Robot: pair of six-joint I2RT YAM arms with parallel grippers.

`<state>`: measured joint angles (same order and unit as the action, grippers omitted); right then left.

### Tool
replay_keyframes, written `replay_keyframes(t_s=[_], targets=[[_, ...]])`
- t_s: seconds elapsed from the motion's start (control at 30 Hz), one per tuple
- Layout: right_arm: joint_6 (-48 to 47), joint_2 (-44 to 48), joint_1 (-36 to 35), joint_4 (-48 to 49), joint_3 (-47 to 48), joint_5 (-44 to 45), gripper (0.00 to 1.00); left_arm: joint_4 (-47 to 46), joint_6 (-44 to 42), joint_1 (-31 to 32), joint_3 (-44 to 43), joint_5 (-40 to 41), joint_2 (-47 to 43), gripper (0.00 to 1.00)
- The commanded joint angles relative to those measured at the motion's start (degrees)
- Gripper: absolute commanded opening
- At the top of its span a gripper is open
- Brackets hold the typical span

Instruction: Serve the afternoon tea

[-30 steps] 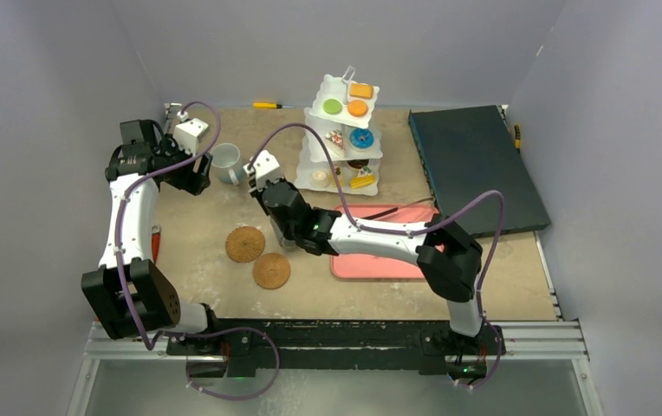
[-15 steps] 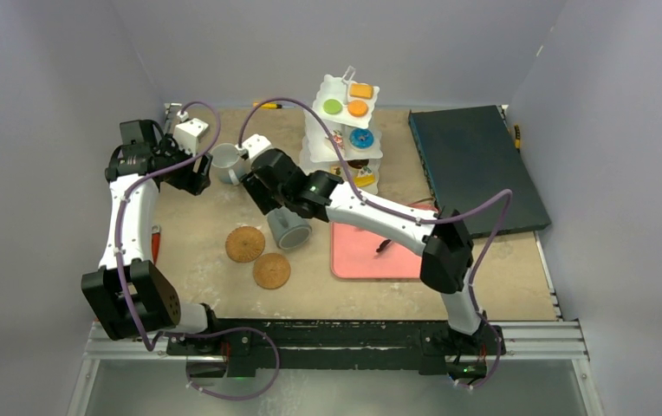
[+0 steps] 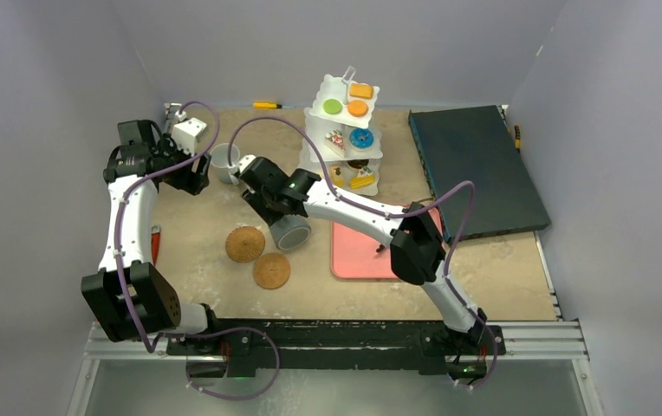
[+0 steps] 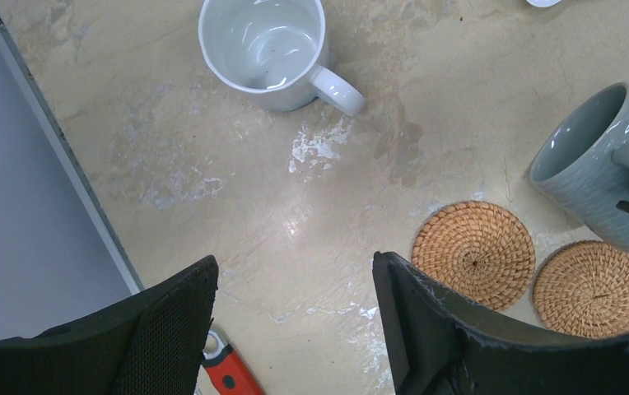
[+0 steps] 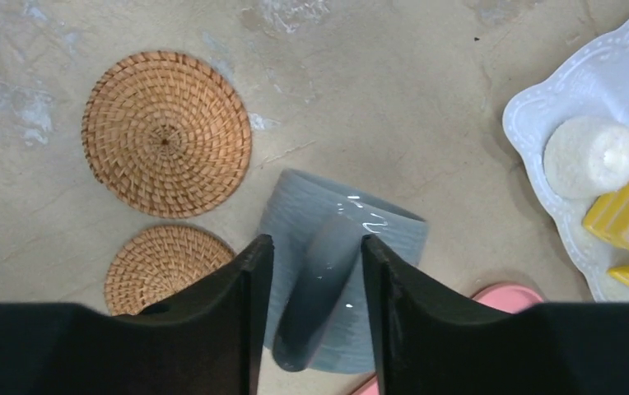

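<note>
The grey mug [image 3: 291, 232] lies on its side beside two cork coasters [image 3: 245, 243] [image 3: 271, 270]. My right gripper [image 5: 315, 243] hangs open right over it. The mug's handle [image 5: 328, 271] shows in the gap between the fingers, with space on each side. My left gripper [image 4: 295, 267] is open over bare table, near the upright white mug [image 4: 263, 49] [image 3: 223, 160]. The white three-tier stand [image 3: 345, 139] holds several pastries and donuts; its bottom tier [image 5: 542, 107] carries a white cake [image 5: 591, 156] and a yellow piece [image 5: 624, 210].
A pink tray [image 3: 362, 256] lies right of the grey mug, with a black tong tip [image 3: 381, 249] on it. A dark board [image 3: 475, 169] fills the back right. A red-handled tool [image 4: 229, 374] lies by the left edge, and a yellow screwdriver [image 3: 267, 105] at the back.
The right gripper opened and came down over the grey mug, which now lies tipped by the coasters. The arm lowered toward the mug. The left arm stayed still.
</note>
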<state>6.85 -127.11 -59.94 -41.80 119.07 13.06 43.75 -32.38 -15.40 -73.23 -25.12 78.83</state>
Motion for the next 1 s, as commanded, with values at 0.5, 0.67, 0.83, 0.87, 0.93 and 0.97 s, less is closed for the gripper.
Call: replay_keyframes(t_s=[0.5, 0.67, 0.83, 0.87, 0.93, 0.97], targets=[[-0.25, 5.85, 0.29, 6.94, 2.57, 3.83, 0.0, 0.12, -1.32, -0.91, 1.34, -2.65, -1.1, 0.68], [1.08, 20.41, 1.44, 27.62, -19.65, -1.27, 0.0, 1.95, -4.66, -0.86, 3.89, -2.63, -2.53, 0.69], [3.09, 30.16, 2.2, 46.82, -35.54, -7.66, 0.0, 2.48, -4.07, -0.88, 4.5, -4.5, -2.33, 0.69], [3.42, 31.05, 2.2, 49.64, -37.46, -9.08, 0.0, 2.56, -3.75, -0.84, 4.47, -5.07, -2.24, 0.69], [3.82, 32.11, 2.25, 54.4, -40.3, -10.94, 0.0, 2.81, -3.33, -0.91, 4.54, -6.32, -2.26, 0.69], [3.87, 32.43, 2.26, 57.15, -41.51, -11.04, 0.0, 3.04, -2.97, -0.87, 4.56, -7.19, -2.23, 0.69]])
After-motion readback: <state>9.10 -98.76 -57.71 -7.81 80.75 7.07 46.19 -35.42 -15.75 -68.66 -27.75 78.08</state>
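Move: The grey mug lies on its side beneath the right hand, its handle up between the open fingers; its body's middle is about 3 cm back, 2 cm right and 6 cm below. From that hand, the larger coaster is roughly 6 cm back and 7 cm left, the smaller coaster 12 cm back and 1 cm left, and the white mug 11 cm forward and 11 cm left. From the left hand the grey mug is some 8 cm back, 14 cm right and 12 cm lower. The right fingers pinch the grey mug's upturned handle, closing almost in place. Keeping that grip, the hand then lifts about 7 cm while drawing right and a little back, away from the coasters, and rolls some 25 degrees so its fingers point more level to the left. The left hand, open and empty, sinks and draws back about 3 cm each way. ##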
